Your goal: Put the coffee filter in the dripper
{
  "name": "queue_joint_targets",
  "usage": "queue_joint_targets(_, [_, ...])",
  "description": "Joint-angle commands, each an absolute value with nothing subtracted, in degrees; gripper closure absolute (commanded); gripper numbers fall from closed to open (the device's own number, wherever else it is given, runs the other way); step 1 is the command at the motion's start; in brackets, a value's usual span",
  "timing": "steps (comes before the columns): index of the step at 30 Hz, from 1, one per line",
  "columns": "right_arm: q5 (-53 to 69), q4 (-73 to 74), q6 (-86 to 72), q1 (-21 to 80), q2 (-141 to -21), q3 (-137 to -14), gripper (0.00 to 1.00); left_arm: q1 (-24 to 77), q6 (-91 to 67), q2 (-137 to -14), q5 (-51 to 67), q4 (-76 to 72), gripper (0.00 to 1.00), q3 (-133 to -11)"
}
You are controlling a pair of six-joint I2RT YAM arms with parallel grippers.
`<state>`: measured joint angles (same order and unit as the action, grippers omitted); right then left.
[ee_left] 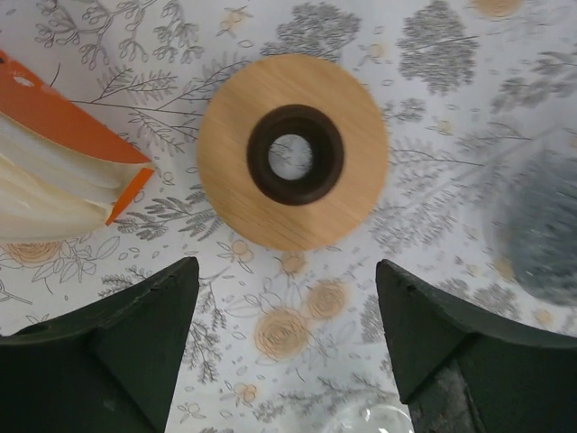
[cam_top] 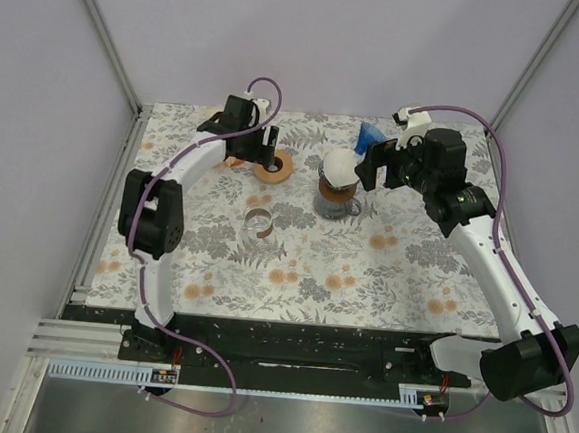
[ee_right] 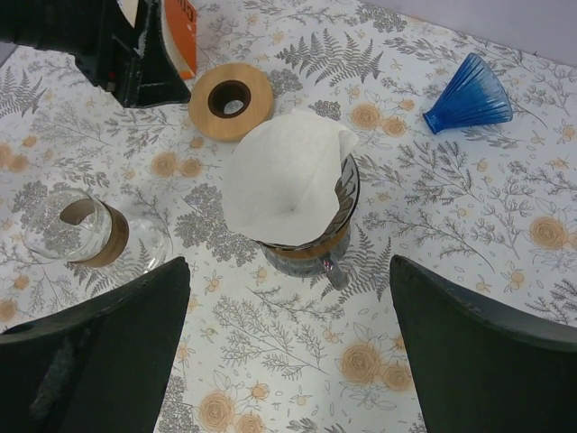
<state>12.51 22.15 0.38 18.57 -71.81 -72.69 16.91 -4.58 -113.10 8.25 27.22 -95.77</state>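
The white paper coffee filter (ee_right: 284, 189) sits in the mouth of the dripper (ee_right: 317, 251), a metal-rimmed vessel with a wooden collar and a small handle; the filter leans out over its left rim. In the top view the filter (cam_top: 340, 164) and dripper (cam_top: 337, 202) stand at the back middle of the table. My right gripper (ee_right: 288, 343) hovers open just in front of the dripper, with nothing between its fingers. My left gripper (ee_left: 287, 334) is open and empty above the cloth, just near of a wooden disc (ee_left: 293, 162) with a dark hole.
An orange pack of white filters (ee_left: 54, 171) lies left of the disc. A blue fluted cone (ee_right: 471, 95) lies at the back right. A glass piece with a wooden band (ee_right: 86, 234) stands upright left of the dripper. The floral cloth (cam_top: 365, 273) covers the table.
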Motion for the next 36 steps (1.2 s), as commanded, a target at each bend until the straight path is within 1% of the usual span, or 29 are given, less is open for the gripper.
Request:
queue_joint_targets(1, [10.37,21.09,3.77,18.37,-72.07,-73.65,0.01,16.61,-5.02,-117.76,-1.91,26.81,0.17,-104.67])
queue_joint_targets(10, [9.41,21.18,6.59,18.37,-73.74,-73.74,0.00,16.61,-4.22,-128.49,-3.69,29.18,0.18,-113.19])
queue_joint_targets(18, [8.61,21.18,8.08,18.37,-74.53,-73.56,0.01,16.09,-4.66,-133.94,-2.82,29.97,0.28,-116.45])
queue_joint_targets(20, [8.61,21.18,8.26,18.37,-74.88,-73.65,0.00,15.65,-5.01,-135.08,-1.24,30.50,0.33,-117.24])
queue_joint_targets(28, [8.26,21.09,8.70,18.37,-75.94,-74.09,0.01,15.64,-3.96,-135.70,5.97,30.59,0.44,-114.96])
queue_joint_targets(29, [8.26,21.18,8.70,18.37,-75.94,-74.18,0.01,15.64,-3.78,-135.70,7.02,30.59,0.48,-114.70])
queue_joint_targets(33, [8.44,21.27,8.44,18.37,-75.50,-74.27,0.01,15.47,-4.13,-135.00,8.79,31.64,0.82,-114.69])
queue_joint_targets(36, [8.44,21.18,8.26,18.37,-74.88,-74.09,0.01,15.56,-3.43,-133.34,8.70,34.09,1.00,-117.32])
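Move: The wooden ring lies about 5 cm ahead of the left gripper, 3 cm to its right and 10 cm below. From that gripper, the filter bag lies some 13 cm ahead and 13 cm left, the banded glass about 15 cm back and 2 cm right, and the carafe with its paper filter about 2 cm back and 23 cm right. From the right gripper, the ring is roughly 17 cm ahead, 26 cm left and 26 cm below. Bring the open left gripper forward about 6 cm while sinking, then straight down onto the wooden ring, some 10 cm lower in all. Straddle the ring's left rim, right finger in the hole and left finger outside, and close to pinch it. Ease the open right hand about 3 cm down and slightly forward, rolling its left side down a little. ##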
